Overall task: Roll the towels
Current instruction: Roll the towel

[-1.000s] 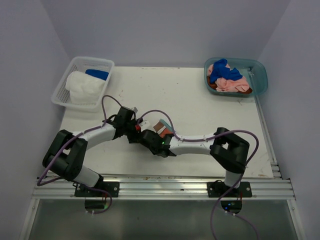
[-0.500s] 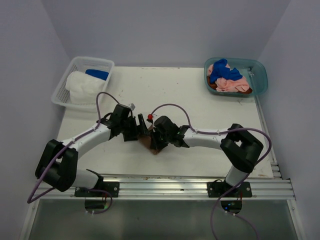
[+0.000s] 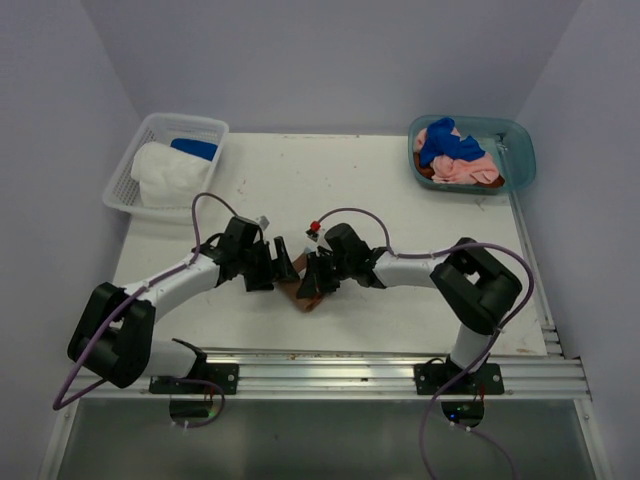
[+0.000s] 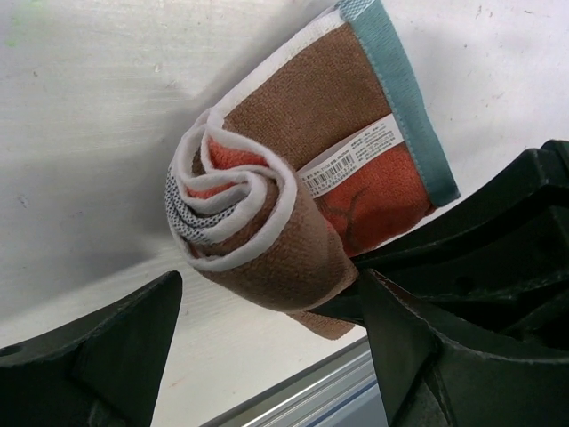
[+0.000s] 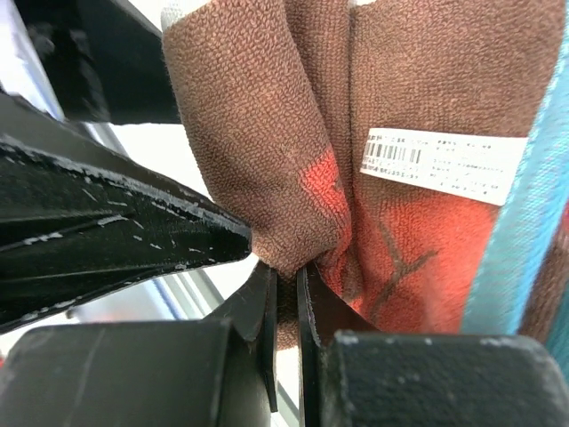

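Observation:
A brown towel [image 4: 284, 196] with white edging, a teal band and a paper label lies rolled up near the table's front edge [image 3: 298, 295]. My left gripper [image 4: 267, 347] is open, one finger on each side of the roll's near end, not touching it; from above the left gripper [image 3: 280, 266] sits just left of the roll. My right gripper [image 5: 286, 285] is shut on a fold of the brown towel [image 5: 258, 116], and from above the right gripper [image 3: 312, 282] meets the roll from the right. Blue and pink towels [image 3: 455, 155] lie heaped in the tub.
A teal tub [image 3: 520, 160] stands at the back right corner. A white mesh basket [image 3: 120, 180] at the back left holds a white roll [image 3: 165, 175] and a blue one [image 3: 194, 148]. The aluminium rail [image 3: 320, 370] runs along the near edge, close to the roll.
My left gripper has opened wide and let go of the roll. The right gripper has turned but barely moved, still pinching the brown towel, which now lies nearer the front edge.

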Motion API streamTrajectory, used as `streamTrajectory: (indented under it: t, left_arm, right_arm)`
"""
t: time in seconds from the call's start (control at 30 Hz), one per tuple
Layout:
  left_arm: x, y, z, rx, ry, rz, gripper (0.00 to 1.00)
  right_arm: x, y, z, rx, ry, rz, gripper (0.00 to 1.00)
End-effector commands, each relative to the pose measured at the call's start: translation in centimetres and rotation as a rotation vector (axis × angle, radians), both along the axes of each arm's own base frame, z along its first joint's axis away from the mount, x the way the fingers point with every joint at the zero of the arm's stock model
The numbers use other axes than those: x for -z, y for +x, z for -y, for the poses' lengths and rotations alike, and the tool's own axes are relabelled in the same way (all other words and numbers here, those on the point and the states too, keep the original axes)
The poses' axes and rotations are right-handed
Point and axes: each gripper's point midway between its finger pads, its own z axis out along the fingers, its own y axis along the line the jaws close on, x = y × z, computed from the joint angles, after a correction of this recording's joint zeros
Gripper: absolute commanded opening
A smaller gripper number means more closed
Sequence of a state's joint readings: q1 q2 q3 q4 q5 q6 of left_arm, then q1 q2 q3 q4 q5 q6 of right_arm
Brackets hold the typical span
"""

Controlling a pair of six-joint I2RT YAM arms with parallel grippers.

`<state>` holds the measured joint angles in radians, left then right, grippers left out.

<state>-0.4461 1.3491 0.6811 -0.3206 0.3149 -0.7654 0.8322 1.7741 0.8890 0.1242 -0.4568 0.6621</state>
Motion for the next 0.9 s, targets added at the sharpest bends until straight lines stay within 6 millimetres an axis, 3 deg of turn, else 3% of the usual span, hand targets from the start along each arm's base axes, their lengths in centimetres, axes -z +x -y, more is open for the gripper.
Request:
streamTrajectory:
  t: [0.0, 0.2, 0.33, 0.57, 0.63, 0.67, 0.7, 0.77, 0.8, 0.87]
  left_arm:
    - [-0.3, 0.4, 0.5, 0.016, -0.029, 0.034, 0.84]
    - [1.0, 1.0, 0.5, 0.001, -0.016, 0.034, 0.75]
    - [2.2, 1.4, 0.8, -0.002, -0.009, 0.003, 0.61]
    - [2.5, 1.4, 1.4, -0.001, -0.036, -0.023, 0.41]
    - [2.7, 1.3, 1.4, 0.001, -0.036, -0.033, 0.38]
    - [2.7, 1.4, 1.4, 0.002, -0.034, -0.035, 0.37]
    - [2.8, 1.3, 1.4, 0.009, -0.03, -0.036, 0.36]
    - [3.0, 1.3, 1.4, 0.016, -0.024, -0.04, 0.36]
    - [3.0, 1.2, 1.5, 0.019, -0.02, -0.046, 0.36]
    - [3.2, 1.1, 1.3, 0.016, -0.013, -0.051, 0.36]
  right_arm:
    - [0.9, -1.0, 0.1, 0.004, 0.039, -0.103, 0.0]
    - [1.3, -0.7, 0.6, 0.024, 0.033, -0.125, 0.0]
    - [1.6, -0.6, 0.9, 0.024, 0.008, -0.126, 0.0]
    - [0.8, -0.5, 1.0, 0.018, 0.01, -0.1, 0.0]
    - [0.9, -0.1, 1.6, 0.04, -0.039, -0.065, 0.1]
    - [-0.3, 0.4, 1.5, 0.028, -0.041, -0.004, 0.13]
    - [-0.2, 0.6, 1.8, 0.046, -0.093, 0.044, 0.18]
    - [-1.2, 1.1, 2.1, 0.032, -0.146, 0.138, 0.41]
    - [-1.7, 0.2, 2.3, 0.009, -0.183, 0.167, 0.47]
    - [-2.5, 1.3, 2.5, 0.021, -0.253, 0.285, 0.55]
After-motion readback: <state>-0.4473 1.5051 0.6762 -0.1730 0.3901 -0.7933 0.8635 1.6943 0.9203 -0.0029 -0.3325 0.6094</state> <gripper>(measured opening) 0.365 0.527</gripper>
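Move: The towel roll's middle lies about 4 cm to the left gripper's right, roughly 1 cm back and 3 cm below it, with its spiral end facing that gripper. The right fingertips, some 8 cm right and 3 cm back of the left hand, already pinch the roll's back part. From the right hand, the roll's middle is about 4 cm left and 2 cm ahead. The towel's loose teal edge lies some 5 cm ahead of the right hand and 1 cm to its right. Lower the open left gripper about 2.5 cm onto the spiral end of the roll, easing some 2 cm right as you close to a little over a third open, pinching the end between the fingers. Keep the right fingers shut on the back part meanwhile, then open them about halfway and start them up, roughly 1.5 cm. ##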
